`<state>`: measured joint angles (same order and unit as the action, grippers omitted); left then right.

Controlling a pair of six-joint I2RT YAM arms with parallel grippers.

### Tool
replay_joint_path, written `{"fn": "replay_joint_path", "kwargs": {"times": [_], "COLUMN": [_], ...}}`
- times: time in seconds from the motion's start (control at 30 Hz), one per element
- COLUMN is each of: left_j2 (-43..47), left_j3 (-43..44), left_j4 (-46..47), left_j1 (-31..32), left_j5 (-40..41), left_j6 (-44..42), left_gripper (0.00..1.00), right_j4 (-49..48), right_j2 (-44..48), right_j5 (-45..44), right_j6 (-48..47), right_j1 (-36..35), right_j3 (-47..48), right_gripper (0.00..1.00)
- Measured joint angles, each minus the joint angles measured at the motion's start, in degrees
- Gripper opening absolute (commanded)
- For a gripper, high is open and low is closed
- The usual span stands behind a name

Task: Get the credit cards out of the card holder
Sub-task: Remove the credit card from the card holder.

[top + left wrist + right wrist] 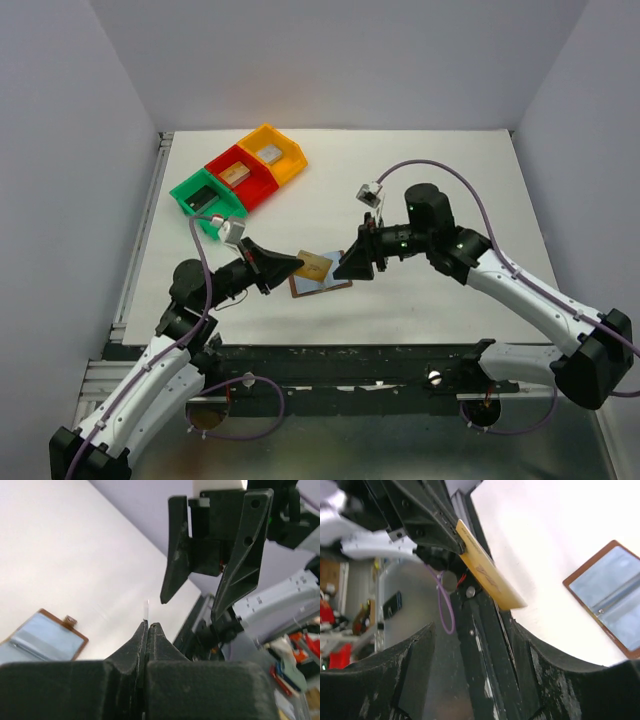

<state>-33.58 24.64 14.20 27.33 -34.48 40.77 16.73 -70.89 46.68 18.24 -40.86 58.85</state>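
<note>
A gold-tan credit card hangs above the table with my left gripper shut on its left edge. In the left wrist view the jaws are pressed together on the card, which shows edge-on as a thin sliver. My right gripper stands open just right of the card, apart from it. In the right wrist view its fingers are spread wide below the free corner of the card. The brown card holder lies open on the table below, light-blue faces up.
Green, red and yellow bins stand in a diagonal row at the back left, with blocks inside. The table's near edge with its black rail runs just below the holder. White walls enclose the table.
</note>
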Motion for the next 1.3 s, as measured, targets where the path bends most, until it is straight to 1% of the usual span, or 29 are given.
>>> {"fn": "replay_joint_path", "kwargs": {"times": [0.13, 0.27, 0.5, 0.6, 0.63, 0.8, 0.87, 1.0, 1.07, 1.23, 1.3], "left_j2": [4.6, 4.9, 5.5, 5.6, 5.6, 5.6, 5.5, 5.0, 4.6, 3.7, 3.6], "left_j3": [-8.0, -11.0, -12.2, -12.8, -13.1, -13.7, -13.9, -13.9, -14.0, -14.9, -15.2], "left_j4": [8.8, 14.2, 21.0, 23.5, 24.0, 25.7, 26.5, 27.7, 28.4, 29.9, 30.0], "left_j1": [-0.4, -0.4, -0.4, -0.4, -0.4, -0.4, -0.4, -0.4, -0.4, -0.4, -0.4], "left_j5": [6.5, 10.1, 12.7, 13.2, 13.3, 13.5, 13.5, 13.5, 13.5, 13.8, 14.3], "left_j6": [5.4, 9.2, 13.4, 14.7, 15.1, 16.3, 16.5, 17.0, 17.3, 17.9, 18.0], "left_gripper": [0.00, 0.00, 0.00, 0.00, 0.00, 0.00, 0.00, 0.00, 0.00, 0.00, 0.00], "right_j4": [-11.1, -21.0, -29.2, -30.6, -30.9, -33.4, -34.6, -37.5, -39.2, -42.9, -43.8], "right_j2": [3.2, 2.9, 0.7, 0.0, -0.3, -1.7, -2.3, -3.7, -4.4, -5.4, -5.4], "right_j5": [-2.3, -2.4, -2.5, -2.5, -2.5, -2.3, -1.9, -0.6, 0.1, 1.7, 2.2], "right_j6": [7.8, 14.8, 20.3, 21.2, 21.4, 23.0, 23.8, 25.5, 26.6, 28.8, 29.4], "right_j1": [2.2, 2.2, 2.2, 2.2, 2.2, 2.2, 2.2, 2.2, 2.2, 2.2, 2.2], "right_j3": [-5.6, -10.0, -10.3, -10.3, -10.3, -10.3, -10.3, -10.3, -10.4, -10.7, -11.0], "right_gripper": [0.68, 0.67, 0.66, 0.63, 0.60, 0.42, 0.37, 0.31, 0.26, 0.01, 0.00]}}
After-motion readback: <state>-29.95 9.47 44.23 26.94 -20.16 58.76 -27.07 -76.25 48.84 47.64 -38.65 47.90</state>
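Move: My left hand already holds the gold credit card, pinched at its left end; the card's middle is about 3 cm to the right of that hand, level with it. From my open right hand the card's middle lies some 4 cm left, 1 cm ahead and 2 cm higher. The opened card holder lies on the table roughly 25 cm below, about 6 cm ahead and 2 cm right of my left hand. I bring my right hand about 3 cm each forward, left and up to the credit card's free right end, its fingers tipping up some 20 degrees towards level, then shut them on that end. My left hand keeps its pinch, dips briefly while edging forward and left, then rises to end about 2 cm higher, rolling roughly 20 degrees to turn the card. ##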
